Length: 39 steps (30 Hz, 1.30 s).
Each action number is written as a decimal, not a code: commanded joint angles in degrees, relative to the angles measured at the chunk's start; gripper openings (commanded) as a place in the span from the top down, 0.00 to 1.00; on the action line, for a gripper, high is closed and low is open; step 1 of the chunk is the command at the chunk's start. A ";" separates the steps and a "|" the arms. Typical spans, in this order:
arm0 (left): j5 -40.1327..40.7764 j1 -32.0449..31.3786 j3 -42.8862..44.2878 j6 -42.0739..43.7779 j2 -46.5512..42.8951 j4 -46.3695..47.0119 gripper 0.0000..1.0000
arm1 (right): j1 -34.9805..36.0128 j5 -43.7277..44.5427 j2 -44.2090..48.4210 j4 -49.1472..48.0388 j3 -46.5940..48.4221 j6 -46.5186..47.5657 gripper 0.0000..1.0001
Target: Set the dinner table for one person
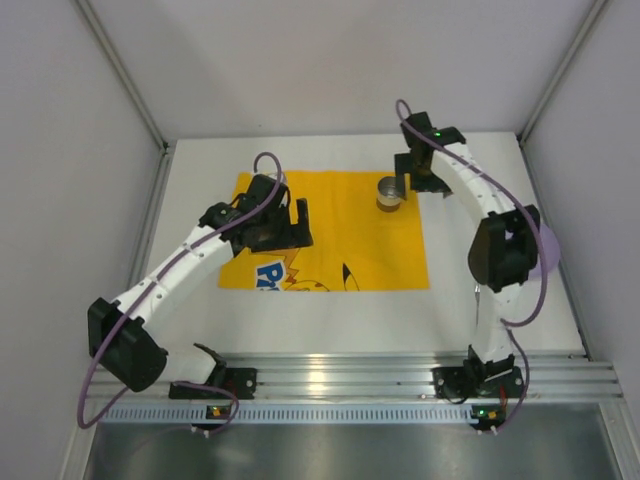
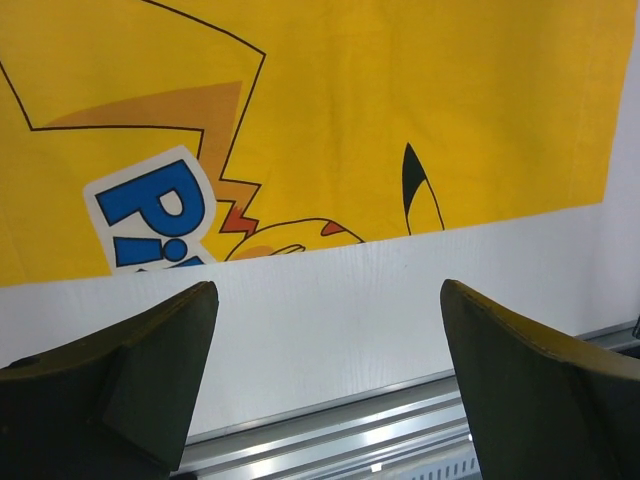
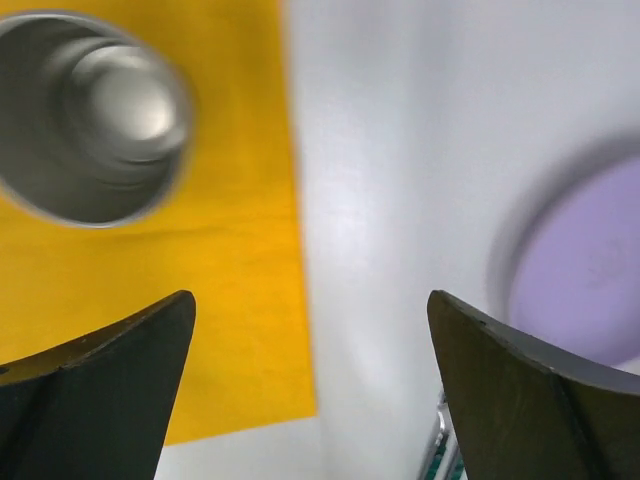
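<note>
The white dinner table (image 1: 330, 322) carries a yellow printed cloth mat (image 1: 380, 245) in its middle. A metal cup (image 1: 388, 192) stands upright on the mat's far right corner. My right gripper (image 1: 420, 180) hovers just right of the cup, open and empty. In the right wrist view the cup (image 3: 90, 115) is at the upper left, apart from the open gripper (image 3: 310, 300). My left gripper (image 1: 288, 232) is open and empty above the mat's left half. The left wrist view shows its open gripper (image 2: 325, 290) over the mat's near edge (image 2: 400, 120) and bare table (image 2: 350, 255).
A purple plate (image 1: 548, 252) lies at the table's right edge, partly hidden by the right arm; it shows blurred in the right wrist view (image 3: 590, 270). An aluminium rail (image 1: 330, 378) runs along the near edge. Grey walls enclose the table on three sides.
</note>
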State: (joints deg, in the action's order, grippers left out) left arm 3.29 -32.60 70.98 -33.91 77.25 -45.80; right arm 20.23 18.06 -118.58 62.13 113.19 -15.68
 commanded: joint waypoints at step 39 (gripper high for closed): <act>0.76 -1.85 -1.29 -5.47 -10.11 -1.93 0.02 | -18.67 -1.11 12.91 -11.78 -27.59 -1.63 1.00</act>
State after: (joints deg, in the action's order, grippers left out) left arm 4.71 -34.39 66.28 -40.58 66.61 -49.95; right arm -3.29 16.58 -112.60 50.33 83.31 -16.69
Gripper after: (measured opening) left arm 0.983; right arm 0.034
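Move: About 29 cm to the right of the open right hand, 10 cm nearer the base and 13 cm below lies the purple plate. The mug just set down stands some 8 cm left of that hand and 3 cm farther out, its middle 8 cm lower. The fork lies roughly 18 cm right and 30 cm back, the spoon about 22 cm right and 28 cm back, both 14 cm below. From the left hand the plate is some 67 cm right, 6 cm ahead and 18 cm below. Swinging away from the mug, the right hand sweeps some 18 cm right and 7 cm back, turning clockwise, then sinks about 12 cm beside the plate with its fingers tipping steeper. There the open fingers shut and pinch the plate's left rim, then rise 2 cm and start back left. The empty left hand backs off about 5 cm, rising slightly, then eases partly forward again. ##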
